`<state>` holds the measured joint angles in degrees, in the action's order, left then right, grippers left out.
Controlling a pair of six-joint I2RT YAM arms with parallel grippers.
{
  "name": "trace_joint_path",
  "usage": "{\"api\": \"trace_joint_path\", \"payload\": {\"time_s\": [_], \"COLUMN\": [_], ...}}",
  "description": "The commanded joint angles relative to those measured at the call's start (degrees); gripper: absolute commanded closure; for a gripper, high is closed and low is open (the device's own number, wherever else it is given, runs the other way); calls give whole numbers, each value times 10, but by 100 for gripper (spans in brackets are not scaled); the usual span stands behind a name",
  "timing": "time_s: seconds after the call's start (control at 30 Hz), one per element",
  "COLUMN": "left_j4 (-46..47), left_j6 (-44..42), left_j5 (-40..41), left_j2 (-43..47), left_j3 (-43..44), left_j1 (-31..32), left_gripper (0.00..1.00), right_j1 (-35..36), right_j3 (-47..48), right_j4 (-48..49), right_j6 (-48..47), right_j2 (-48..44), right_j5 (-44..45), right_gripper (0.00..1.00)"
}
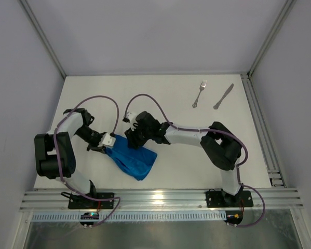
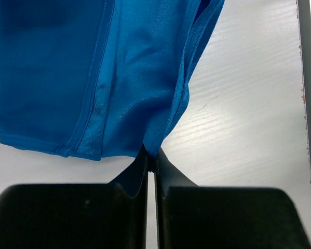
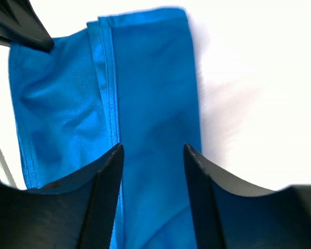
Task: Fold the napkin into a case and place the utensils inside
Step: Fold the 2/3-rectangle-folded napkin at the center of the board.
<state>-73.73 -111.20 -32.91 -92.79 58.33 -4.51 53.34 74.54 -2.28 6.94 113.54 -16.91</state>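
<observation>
The bright blue napkin (image 1: 132, 157) lies folded into an oblong on the white table, between the two arms. My left gripper (image 2: 152, 155) is shut on a corner of the napkin (image 2: 93, 78) at its left end. My right gripper (image 3: 153, 149) hovers open just above the napkin (image 3: 150, 104), with the cloth lying loose below and between its fingers. The silver fork (image 1: 199, 93) and the silver knife (image 1: 223, 96) lie side by side at the far right of the table, away from both grippers.
A metal rail (image 1: 160, 199) runs along the near edge of the table where the arm bases are bolted. Grey walls enclose the table (image 1: 160, 88) on the left, back and right.
</observation>
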Motion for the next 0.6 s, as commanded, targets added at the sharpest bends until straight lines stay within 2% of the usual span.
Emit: {"api": "trace_joint_path", "payload": {"time_s": [0.0,0.13,0.23,0.37,0.57], "left_j4": [-30,-35,-40,-40,-43], "left_j6": [0,-5,-7,-7,-5], "left_j5": [6,3,3,4,3], "left_j2": [-6,-8,-8,-6,-7], "left_j3": [22,20,16,13,13], "left_j1": [2,1,2,3,4], "left_gripper": [100,100,100,100,100], "right_j1": [37,83,131,193,240], "right_j3": [-15,-115,-176,-161,-130], "right_j4": [41,170,249,276,260], "right_j6": [-49,-32,-8,-15,-14], "right_j2": [-73,-125,-135,-103,-53], "right_j5": [91,166,272,378,410], "right_gripper": [45,37,23,15,12]}}
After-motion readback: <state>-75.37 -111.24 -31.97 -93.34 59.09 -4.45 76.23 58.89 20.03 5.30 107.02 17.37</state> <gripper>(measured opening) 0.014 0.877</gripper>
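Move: The napkin's near long edge is what my right hand is heading for: its middle lies about 9 cm back, 3 cm left and some 4 cm below. From the same hand, the corner my left fingers hold is 9 cm left and 3 cm back, about level. The napkin's near right corner is about 14 cm back and 4 cm right. From my left hand, the edge's middle is some 6 cm back and 6 cm right, slightly lower. I hop my right hand up about 3.5 cm off the napkin's far side, then swing it back some 9 cm and a little left towards the near long edge, sinking about 2 cm at the end. On the way my fingers swing some 25 degrees to point more forward and open almost wide, without closing on anything. My left hand stays put and keeps its pinch on the corner. ##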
